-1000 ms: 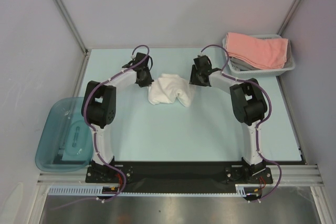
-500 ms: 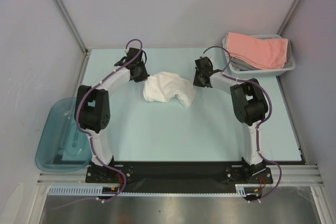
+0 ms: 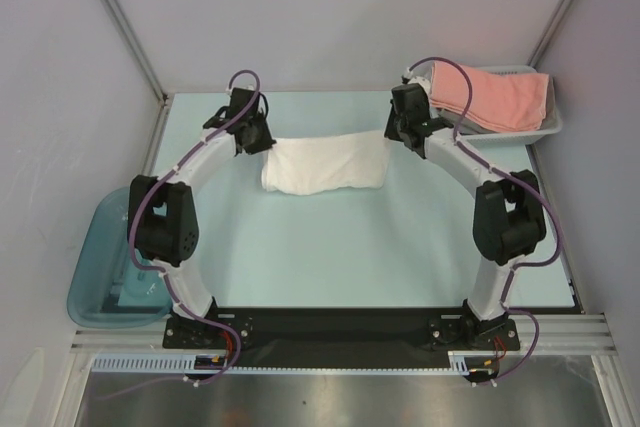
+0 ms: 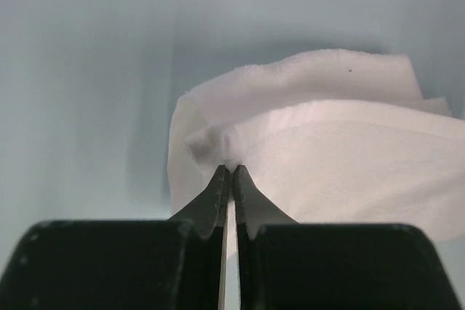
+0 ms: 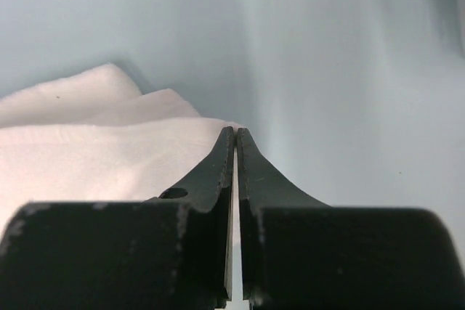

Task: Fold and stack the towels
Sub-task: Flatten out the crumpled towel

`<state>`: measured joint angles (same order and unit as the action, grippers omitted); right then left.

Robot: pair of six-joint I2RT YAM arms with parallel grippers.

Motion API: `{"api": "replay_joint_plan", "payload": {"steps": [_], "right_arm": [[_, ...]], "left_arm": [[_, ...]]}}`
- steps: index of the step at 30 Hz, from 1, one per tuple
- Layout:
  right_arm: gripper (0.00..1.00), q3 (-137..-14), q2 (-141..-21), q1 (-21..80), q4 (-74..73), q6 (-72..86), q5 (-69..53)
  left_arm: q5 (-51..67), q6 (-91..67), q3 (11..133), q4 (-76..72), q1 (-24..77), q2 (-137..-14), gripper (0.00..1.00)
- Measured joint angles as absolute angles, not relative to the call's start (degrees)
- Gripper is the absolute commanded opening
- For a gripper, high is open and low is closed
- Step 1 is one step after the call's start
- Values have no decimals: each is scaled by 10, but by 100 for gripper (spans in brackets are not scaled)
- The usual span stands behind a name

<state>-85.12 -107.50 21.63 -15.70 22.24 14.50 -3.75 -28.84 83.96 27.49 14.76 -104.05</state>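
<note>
A white towel [image 3: 325,162] hangs stretched in a wide band between my two grippers over the middle back of the table. My left gripper [image 3: 264,145] is shut on its left corner; in the left wrist view the jaws [image 4: 232,168] pinch the white towel [image 4: 349,157], which folds away to the right. My right gripper [image 3: 388,141] is shut on the right corner, the fingertips [image 5: 236,131] closing on the towel's edge [image 5: 94,157]. A salmon-pink towel [image 3: 490,95] lies on top of a grey one [image 3: 455,125] in the basket.
The light grey basket [image 3: 548,127] stands at the back right corner, close behind the right arm. A teal plastic tub [image 3: 110,267] sits off the table's left edge beside the left arm. The table [image 3: 330,247] is pale blue.
The right gripper shut on the towel. Both arms then moved apart and back, pulling the crumpled white heap out into a wide band.
</note>
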Motion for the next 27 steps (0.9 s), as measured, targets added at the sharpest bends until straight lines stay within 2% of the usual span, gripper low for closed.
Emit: {"api": "replay_joint_plan", "payload": {"steps": [2,3,7,14,19,27], "right_arm": [[0,-851,-1055,213,-160,218,149],[0,-851,-1047,212,-161,214,152],[0,-849,-1024,207,-164,207,157],[0,-832,-1012,205,-165,203,159],[0,-819,-1012,205,-168,202,158],[0,-811,-1012,205,-168,203,158]], "left_arm": [[-34,-285,825,271,145,-1037,8],[-31,-284,817,269,144,-1037,13],[-18,-283,790,267,143,-1037,21],[8,-282,781,249,143,-1038,19],[21,-280,781,242,143,-1044,37],[36,-278,809,236,143,-1117,40]]}}
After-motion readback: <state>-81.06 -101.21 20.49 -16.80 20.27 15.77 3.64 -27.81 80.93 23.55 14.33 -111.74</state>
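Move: The left hand has the crumpled white towel's far left corner between its fingertips; the towel's loose left end, the place for its next grip, lies about 10 cm below, some 1 cm ahead and 1 cm to the right. The right hand pinches the far right corner, with that left end roughly 24 cm to its left, 1 cm back and 11 cm lower. From the right hand, the white basket sits about 23 cm right, 12 cm ahead and 9 cm lower. The left hand lets go of its towel corner, its fingers opening from almost shut to less than half open as it draws back about 2 cm and dips, pauses, then sinks towards the towel's left end, some 7 cm lower in all, tipping slightly further down and easing to the right. The right hand keeps its corner pinched throughout, still lifting about 4.5 cm and drifting right, away from the left hand, before it settles half of that back down and draws a little towards its base. ##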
